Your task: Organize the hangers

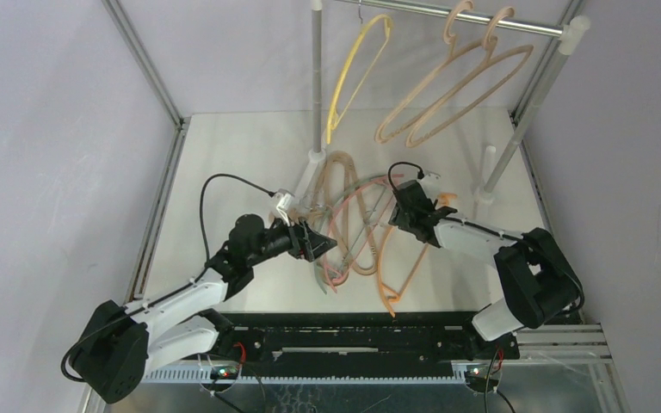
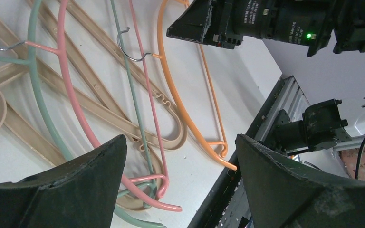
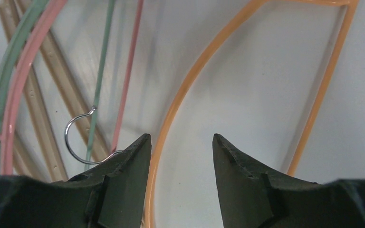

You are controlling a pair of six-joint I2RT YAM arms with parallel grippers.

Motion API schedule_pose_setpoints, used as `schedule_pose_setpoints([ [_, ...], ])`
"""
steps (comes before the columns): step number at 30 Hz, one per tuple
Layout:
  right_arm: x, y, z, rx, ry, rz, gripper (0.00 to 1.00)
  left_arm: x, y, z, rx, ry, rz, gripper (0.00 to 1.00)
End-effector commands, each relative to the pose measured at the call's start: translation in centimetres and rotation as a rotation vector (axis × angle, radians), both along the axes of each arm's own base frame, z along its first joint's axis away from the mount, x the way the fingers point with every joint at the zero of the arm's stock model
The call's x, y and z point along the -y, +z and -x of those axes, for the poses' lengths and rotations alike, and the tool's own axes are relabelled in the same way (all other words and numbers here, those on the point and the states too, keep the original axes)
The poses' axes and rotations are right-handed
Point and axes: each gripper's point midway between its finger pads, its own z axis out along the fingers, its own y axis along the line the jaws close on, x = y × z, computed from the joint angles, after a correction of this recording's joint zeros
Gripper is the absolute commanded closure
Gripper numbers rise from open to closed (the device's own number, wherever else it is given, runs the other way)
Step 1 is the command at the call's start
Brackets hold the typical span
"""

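Several hangers lie tangled on the table: an orange one (image 1: 387,292), a pink one (image 1: 337,254), a pale-green one (image 2: 133,95) and thick beige ones (image 1: 344,168). A yellow hanger (image 1: 357,73) and two beige hangers (image 1: 456,86) hang on the rail (image 1: 447,13). My left gripper (image 1: 323,243) hovers open over the pile's near end (image 2: 180,140), with nothing between its fingers. My right gripper (image 1: 406,211) is low over the orange hanger (image 3: 171,118). Its jaws (image 3: 180,137) are open and straddle the orange arm, which runs just inside the left finger (image 3: 128,171).
The silver rail stands on posts (image 1: 317,77) with white feet (image 1: 485,185) at the back of the table. A black bar (image 1: 379,323) runs along the near edge, close to the orange hanger's tip. Grey walls enclose both sides.
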Motion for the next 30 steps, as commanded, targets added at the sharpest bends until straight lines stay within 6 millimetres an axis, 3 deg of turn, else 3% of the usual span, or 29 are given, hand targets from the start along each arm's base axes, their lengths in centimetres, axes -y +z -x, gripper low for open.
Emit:
schedule_pose_setpoints([
  [1, -1.0, 1.1, -2.1, 0.050, -0.006, -0.042, 0.42, 0.1, 0.4, 0.3, 0.039, -0.012, 0.001, 0.12],
  [14, -1.7, -2.1, -4.4, -0.009, -0.028, -0.033, 0.42, 0.5, 0.0, 0.8, 0.021, -0.021, -0.001, 0.14],
  [16, -1.8, -2.4, -4.5, -0.014, -0.021, -0.034, 0.57, 0.5, -0.1, 0.9, 0.018, -0.022, -0.001, 0.14],
  [19, -1.9, -2.9, -4.6, -0.021, -0.013, -0.035, 0.96, 0.5, -0.3, 0.9, 0.012, -0.023, -0.003, 0.14],
  [20, -1.9, -3.0, -4.6, -0.021, -0.014, -0.034, 1.00, 0.6, -0.3, 1.0, 0.011, -0.024, -0.003, 0.14],
  [25, -2.1, -2.4, -4.3, -0.006, -0.011, -0.059, 1.00, 0.9, -0.2, 1.4, 0.020, -0.040, -0.005, 0.15],
  [30, -2.1, 1.0, -3.9, 0.078, -0.035, -0.131, 1.00, 2.2, 0.4, 2.5, 0.042, -0.084, 0.012, 0.15],
])
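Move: The spot I want on the orange hanger's curved bar, just beyond its neck, lies about 3 cm ahead of my right hand, 1 cm to its left and 4 cm below. The orange hanger's straight rod is roughly 9 cm to that hand's right, level with it; the red hanger's middle is about 10 cm left and 1 cm back. From my left hand the grip spot is some 18 cm ahead, 20 cm right and 15 cm below. I sink my half-open right hand about 3.5 cm to the table while easing it 3.5 cm forward and slightly left, bringing the orange hanger's curved bar between the fingers. Then I shut them and pinch the bar just beyond its neck, staying low. My left hand, still open and empty, drifts about 2 cm back and right. ##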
